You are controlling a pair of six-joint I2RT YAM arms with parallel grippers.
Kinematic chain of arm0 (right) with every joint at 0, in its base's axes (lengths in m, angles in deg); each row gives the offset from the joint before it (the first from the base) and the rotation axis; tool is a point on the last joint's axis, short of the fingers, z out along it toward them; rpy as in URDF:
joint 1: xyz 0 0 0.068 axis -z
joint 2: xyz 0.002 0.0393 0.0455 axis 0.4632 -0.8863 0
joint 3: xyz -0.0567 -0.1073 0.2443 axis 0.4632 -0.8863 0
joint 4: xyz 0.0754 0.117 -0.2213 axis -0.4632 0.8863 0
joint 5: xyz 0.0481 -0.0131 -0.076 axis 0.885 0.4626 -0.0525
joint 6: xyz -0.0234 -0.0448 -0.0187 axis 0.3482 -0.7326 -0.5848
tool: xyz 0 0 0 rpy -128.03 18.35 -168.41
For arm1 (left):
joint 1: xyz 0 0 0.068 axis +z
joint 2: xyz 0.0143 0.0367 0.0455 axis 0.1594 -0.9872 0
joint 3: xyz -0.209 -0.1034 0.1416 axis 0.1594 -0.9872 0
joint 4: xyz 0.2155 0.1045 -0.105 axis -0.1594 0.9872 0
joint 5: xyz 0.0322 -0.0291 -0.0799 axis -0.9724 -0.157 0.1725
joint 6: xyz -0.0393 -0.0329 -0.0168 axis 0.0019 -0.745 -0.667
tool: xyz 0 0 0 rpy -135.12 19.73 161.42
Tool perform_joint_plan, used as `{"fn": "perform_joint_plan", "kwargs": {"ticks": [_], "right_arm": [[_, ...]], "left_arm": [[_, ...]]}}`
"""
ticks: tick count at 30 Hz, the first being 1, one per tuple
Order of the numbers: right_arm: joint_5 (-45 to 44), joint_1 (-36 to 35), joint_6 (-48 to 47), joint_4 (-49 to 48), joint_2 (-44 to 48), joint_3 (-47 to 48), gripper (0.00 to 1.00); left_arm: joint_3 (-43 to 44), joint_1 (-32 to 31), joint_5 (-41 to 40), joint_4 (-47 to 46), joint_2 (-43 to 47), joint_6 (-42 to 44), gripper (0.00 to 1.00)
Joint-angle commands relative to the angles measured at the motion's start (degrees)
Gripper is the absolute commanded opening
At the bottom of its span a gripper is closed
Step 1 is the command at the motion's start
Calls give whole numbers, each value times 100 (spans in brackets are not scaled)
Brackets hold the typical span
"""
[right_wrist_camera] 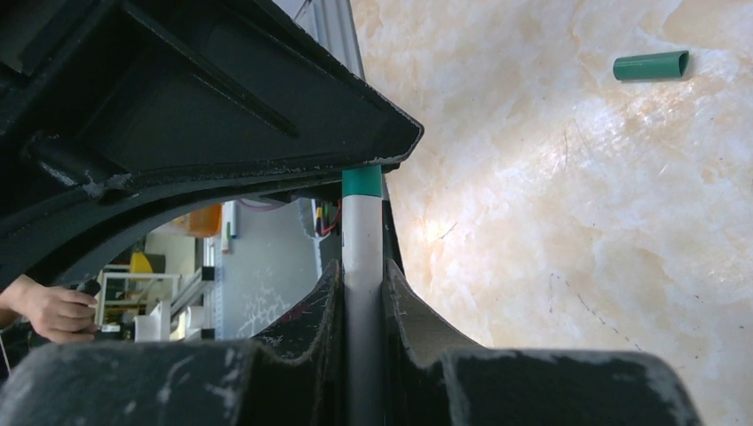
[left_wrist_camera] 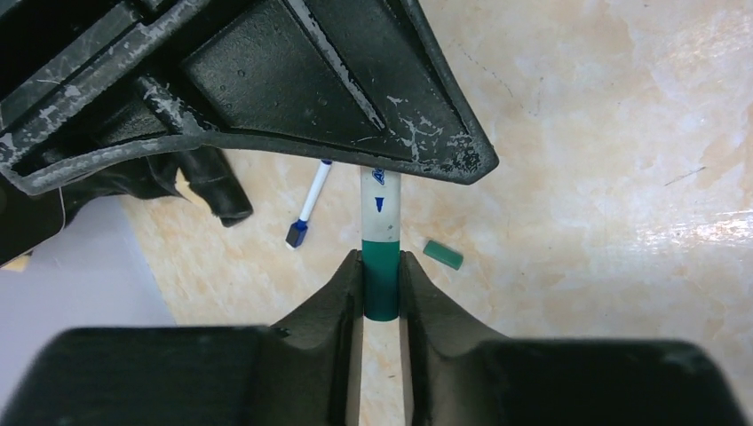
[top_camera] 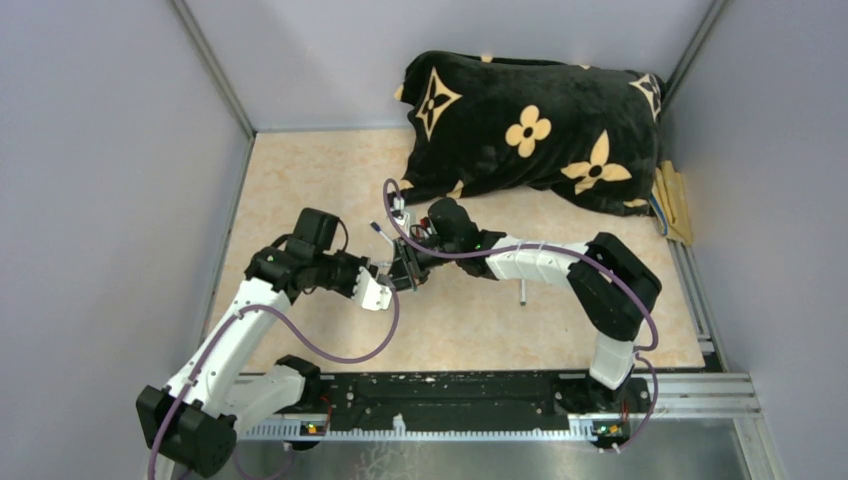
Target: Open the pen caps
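Note:
One pen is held above the middle of the table between both grippers. In the left wrist view my left gripper [left_wrist_camera: 381,266] is shut on its green pen cap [left_wrist_camera: 381,282], which sits against the white barrel [left_wrist_camera: 380,209] with no gap showing. My right gripper [right_wrist_camera: 362,271] is shut on the grey-white barrel [right_wrist_camera: 362,235], and the green cap [right_wrist_camera: 362,181] shows beyond it. In the top view the left gripper [top_camera: 392,280] and right gripper [top_camera: 412,262] meet tip to tip. A loose green cap [left_wrist_camera: 442,255] lies on the table, also visible as the loose cap [right_wrist_camera: 651,65].
A blue-ended pen [left_wrist_camera: 309,206] lies on the marbled table beyond the grippers. Another small pen [top_camera: 521,292] rests by the right forearm. The black flower-patterned pillow [top_camera: 530,130] fills the back right. Grey walls close in the left, back and right sides.

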Motion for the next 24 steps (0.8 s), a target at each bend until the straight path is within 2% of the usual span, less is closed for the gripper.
{"fn": "perform_joint_plan", "kwargs": {"ticks": [1,5,9,14,24], "right_arm": [[56,5,-54,-257,290,-13,0],[19,18,-44,-268,323,-86,0],[-166,97,-129,-103,504,-257,0],[-630,222,-368,254,1072,-841,0],[-967,290,-988,1355,2058,-1594,0]], "left_arm": [[-140,-80,-105,-120,5,178,17],[-155,-98,-199,-155,-4,190,0],[-454,-99,-601,-467,54,189,0],[-972,-78,-1622,-1317,-63,-59,0],[-799,156,-1892,-1623,-689,-268,0]]}}
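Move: The green pen's cap sits right between the left fingers, which are not yet closed on it. From the right hand, which already holds the white barrel, that cap is about 8 cm to the left and 2 cm lower, 1 cm back. On the table some 12 cm below the left hand lie a loose green cap, roughly 3 cm to its left and 2 cm back, and a small blue-capped pen about 10 cm ahead and 5 cm to its right. Shut the left gripper on the green cap, then draw the right gripper about 6 cm to the right with its hold kept on the barrel, sinking slightly and turning some 10 degrees clockwise. Let the left gripper be carried 3 to 4 cm right with it, then swing most of the way back left as it goes about 4 cm forward and 3 cm down. ##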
